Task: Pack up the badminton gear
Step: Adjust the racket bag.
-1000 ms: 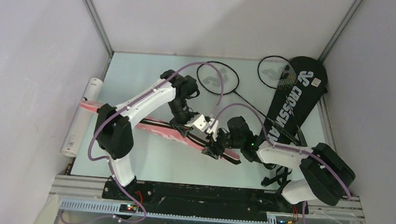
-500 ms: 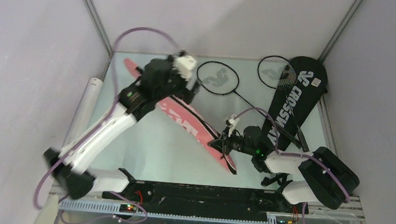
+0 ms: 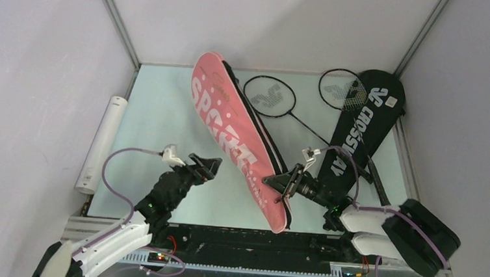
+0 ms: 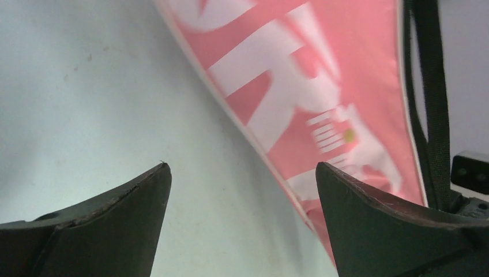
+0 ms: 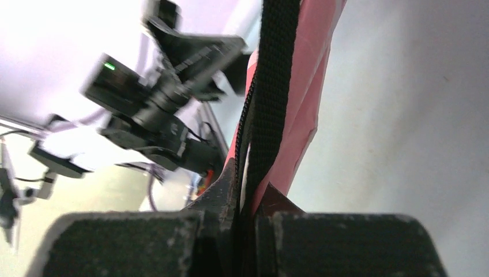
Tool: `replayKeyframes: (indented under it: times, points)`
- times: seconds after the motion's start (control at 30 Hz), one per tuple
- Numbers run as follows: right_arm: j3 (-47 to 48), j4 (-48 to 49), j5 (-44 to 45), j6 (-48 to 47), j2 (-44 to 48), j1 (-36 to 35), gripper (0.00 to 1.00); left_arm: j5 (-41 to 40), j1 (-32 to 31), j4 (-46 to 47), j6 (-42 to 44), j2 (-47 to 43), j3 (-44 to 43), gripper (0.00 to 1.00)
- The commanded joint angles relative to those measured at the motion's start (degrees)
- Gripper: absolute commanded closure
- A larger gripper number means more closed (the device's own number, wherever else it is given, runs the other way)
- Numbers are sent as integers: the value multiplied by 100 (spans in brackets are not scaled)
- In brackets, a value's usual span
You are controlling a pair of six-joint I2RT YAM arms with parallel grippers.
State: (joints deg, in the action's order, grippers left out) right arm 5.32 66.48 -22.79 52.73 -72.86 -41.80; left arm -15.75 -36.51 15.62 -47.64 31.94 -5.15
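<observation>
The pink "SPORT" bag (image 3: 233, 128) slants from the far wall toward the near edge, its black strap (image 5: 277, 69) running along one side. My right gripper (image 3: 283, 181) is shut on the bag's near end; in the right wrist view the jaws (image 5: 249, 184) pinch the pink edge (image 5: 305, 104) and the strap together. My left gripper (image 3: 209, 166) is open, left of the bag and apart from it. In the left wrist view nothing lies between its fingers (image 4: 242, 165), and the bag (image 4: 323, 75) passes to their right. Two black rackets (image 3: 269, 96) (image 3: 340, 90) and the black "CROSSWAY" bag (image 3: 368, 114) lie at the far right.
A long white tube (image 3: 102, 145) lies along the table's left edge. Grey walls close in the table on three sides. The left arm (image 5: 161, 104) shows in the right wrist view, beyond the bag.
My left gripper let go of the pink bag, opened and drew back to the near left. My right gripper shut on the bag's near end, and the bag swung round to point at the far wall.
</observation>
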Motion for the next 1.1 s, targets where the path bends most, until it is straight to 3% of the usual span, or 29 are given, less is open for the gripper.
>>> replayKeyframes:
  times: [0.0, 0.17, 0.3, 0.6, 0.8, 1.07]
  points:
    - [123, 1216, 586, 391, 1053, -181, 100, 64, 4, 2035, -1602, -486, 820, 0]
    - [246, -101, 1912, -119, 2094, -879, 100, 114, 2, 2542, -2064, -609, 1043, 0]
    - [363, -257, 2518, -109, 2340, -1337, 100, 385, -5, 3164, -2326, -101, 969, 0]
    - [876, 723, 2342, 508, 1875, -1417, 100, 1498, -7, 4538, -1887, 1444, 144, 0]
    - [1140, 981, 1981, 841, 1780, -1459, 100, 1964, -18, 5561, -1764, 1788, 17, 0]
    - [1562, 1442, 1785, 881, 1328, -1880, 100, 2410, -126, 5920, -1594, 2026, -470, 0]
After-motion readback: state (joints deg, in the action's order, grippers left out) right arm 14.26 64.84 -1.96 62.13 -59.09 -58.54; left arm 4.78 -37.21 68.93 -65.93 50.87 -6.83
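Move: For the left hand, its open fingers clear of the pink racket bag, the bag's middle lies about 8 cm ahead and 8 cm to the right, roughly level. The right hand already grips the bag's zip edge; that middle is some 9 cm ahead and 11 cm left of it. The black racket's head lies on the table some 24 cm ahead and 16 cm right of the left hand, the black racket bag about 18 cm ahead and 26 cm right of the right hand, both roughly 12 cm lower. The pink bag is hoisted by its zip edge: the right hand keeps its pinch and climbs about 14 cm, drifting a little left and tilting its fingertips up some 20 degrees. The left hand rises quickly, sags slightly, then climbs again to some 16 cm while going right, fingers wide open, rolling its right side up and turning clockwise to bring the bag's left edge between them. ##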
